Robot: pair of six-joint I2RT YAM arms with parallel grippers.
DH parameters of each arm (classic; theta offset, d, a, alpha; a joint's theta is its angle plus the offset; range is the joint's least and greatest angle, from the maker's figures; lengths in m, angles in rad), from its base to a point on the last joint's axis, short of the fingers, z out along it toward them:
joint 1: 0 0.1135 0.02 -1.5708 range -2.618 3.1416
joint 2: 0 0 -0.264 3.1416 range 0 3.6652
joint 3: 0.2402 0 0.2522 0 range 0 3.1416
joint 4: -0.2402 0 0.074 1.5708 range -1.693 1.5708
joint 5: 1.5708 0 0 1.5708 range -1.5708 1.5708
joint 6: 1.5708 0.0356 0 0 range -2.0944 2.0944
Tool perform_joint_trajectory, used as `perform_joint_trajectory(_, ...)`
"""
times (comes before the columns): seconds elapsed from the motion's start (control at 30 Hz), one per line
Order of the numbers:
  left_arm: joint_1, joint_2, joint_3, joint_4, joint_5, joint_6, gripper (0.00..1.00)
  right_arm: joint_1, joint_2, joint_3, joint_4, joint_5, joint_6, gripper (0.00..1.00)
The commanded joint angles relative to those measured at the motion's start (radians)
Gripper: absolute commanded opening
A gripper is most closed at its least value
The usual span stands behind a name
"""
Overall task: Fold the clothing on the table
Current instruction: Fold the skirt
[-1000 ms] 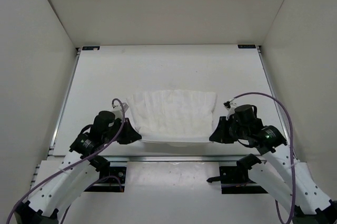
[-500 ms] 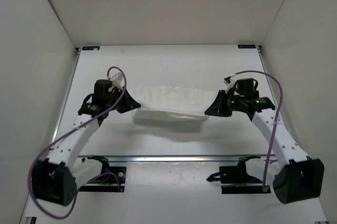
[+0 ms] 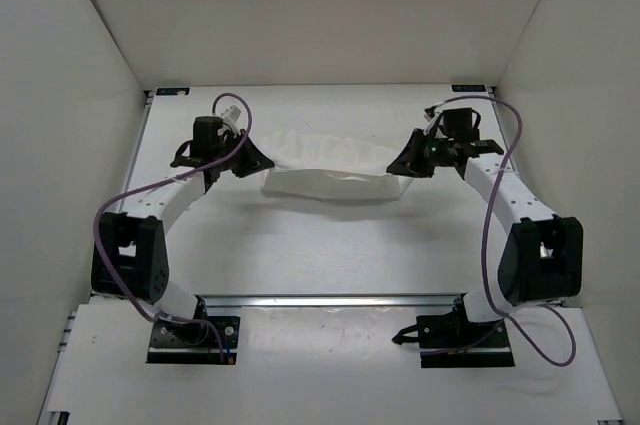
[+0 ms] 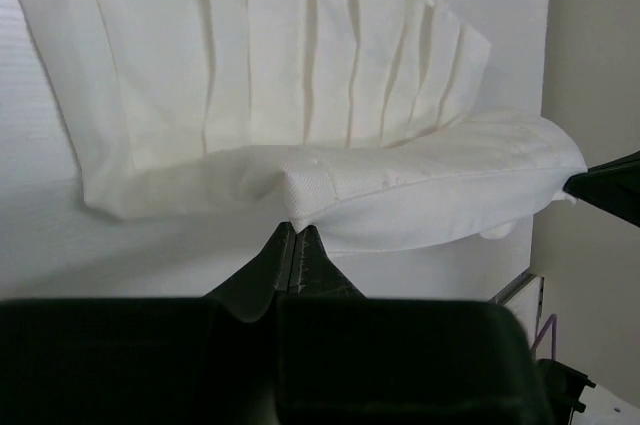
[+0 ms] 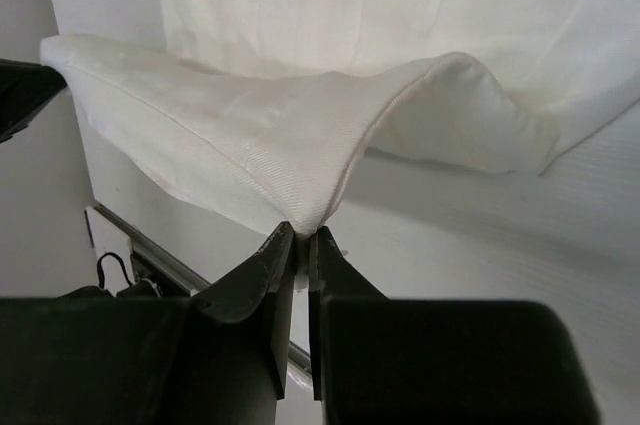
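The white ribbed clothing (image 3: 330, 167) lies across the far middle of the table (image 3: 330, 245), its near edge lifted and carried over the rest. My left gripper (image 3: 262, 162) is shut on its left corner, and in the left wrist view the clothing (image 4: 300, 125) is pinched at the gripper (image 4: 296, 229) tips, pleats fanning beyond. My right gripper (image 3: 398, 167) is shut on the right corner. In the right wrist view the clothing (image 5: 280, 145) rises in a taut fold from the gripper (image 5: 302, 233).
White walls enclose the table on three sides. Thin metal rails (image 3: 128, 180) run along its left and right edges, with black corner brackets (image 3: 172, 91) at the back. Both arm bases (image 3: 190, 335) are bolted at the near edge.
Both arms have stretched away from the near edge toward the back, carrying the clothing's near edge over itself. The visible clothing has shrunk to a narrow band. Both grips held.
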Motion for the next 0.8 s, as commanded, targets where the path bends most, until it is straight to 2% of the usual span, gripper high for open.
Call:
perform_joint_trajectory(0.0,-0.009,-0.126,0.061,-0.021,-0.041,0.043,0.0,-0.002,-0.124,0.069,-0.065,0.101,-0.056,0.0)
perform_joint_trajectory(0.2,-0.073,-0.355,-0.042,-0.158,-0.101,0.076,0.0,0.039,-0.296,-0.083,-0.15,0.141,-0.065,0.0)
perform_joint_trajectory(0.4,-0.165,-0.645,-0.241,-0.294,-0.149,0.05,0.0,0.09,-0.547,-0.302,-0.237,0.173,-0.027,0.0)
perform_joint_trajectory(0.47,-0.208,-0.755,-0.31,-0.323,-0.159,0.021,0.0,0.079,-0.639,-0.336,-0.278,0.149,-0.027,0.0)
perform_joint_trajectory(0.57,-0.199,-0.867,-0.373,-0.36,-0.15,-0.014,0.0,0.061,-0.707,-0.351,-0.358,0.118,-0.033,0.0)
perform_joint_trajectory(0.67,-0.142,-0.889,-0.404,-0.36,-0.103,-0.011,0.0,0.052,-0.732,-0.344,-0.411,0.084,-0.044,0.0)
perform_joint_trajectory(0.77,-0.087,-0.819,-0.41,-0.304,-0.075,0.0,0.0,0.049,-0.646,-0.315,-0.353,0.054,-0.05,0.0)
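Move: Between the two closed grippers, which stand some 26 cm apart and already hold the skirt's near edge by its corners, the pleated body of the skirt is centred about 8 cm ahead, 13 cm to the left hand's right and 13 cm to the right hand's left. The clear table they draw back over lies roughly 18 cm straight back of each, some 12 cm below the left and 15 below the right. The near rail runs about 30 cm back. Reversing the forward swing, both hands first rise, the left about 8 cm and the right about 4, then sweep back towards the near rail, sinking most of that rise again and slowing after some 18 cm. The left fingers tip up nearly 15 degrees and ease partly back. Both keep their pinch on the corners, with the edge stretched between them. ##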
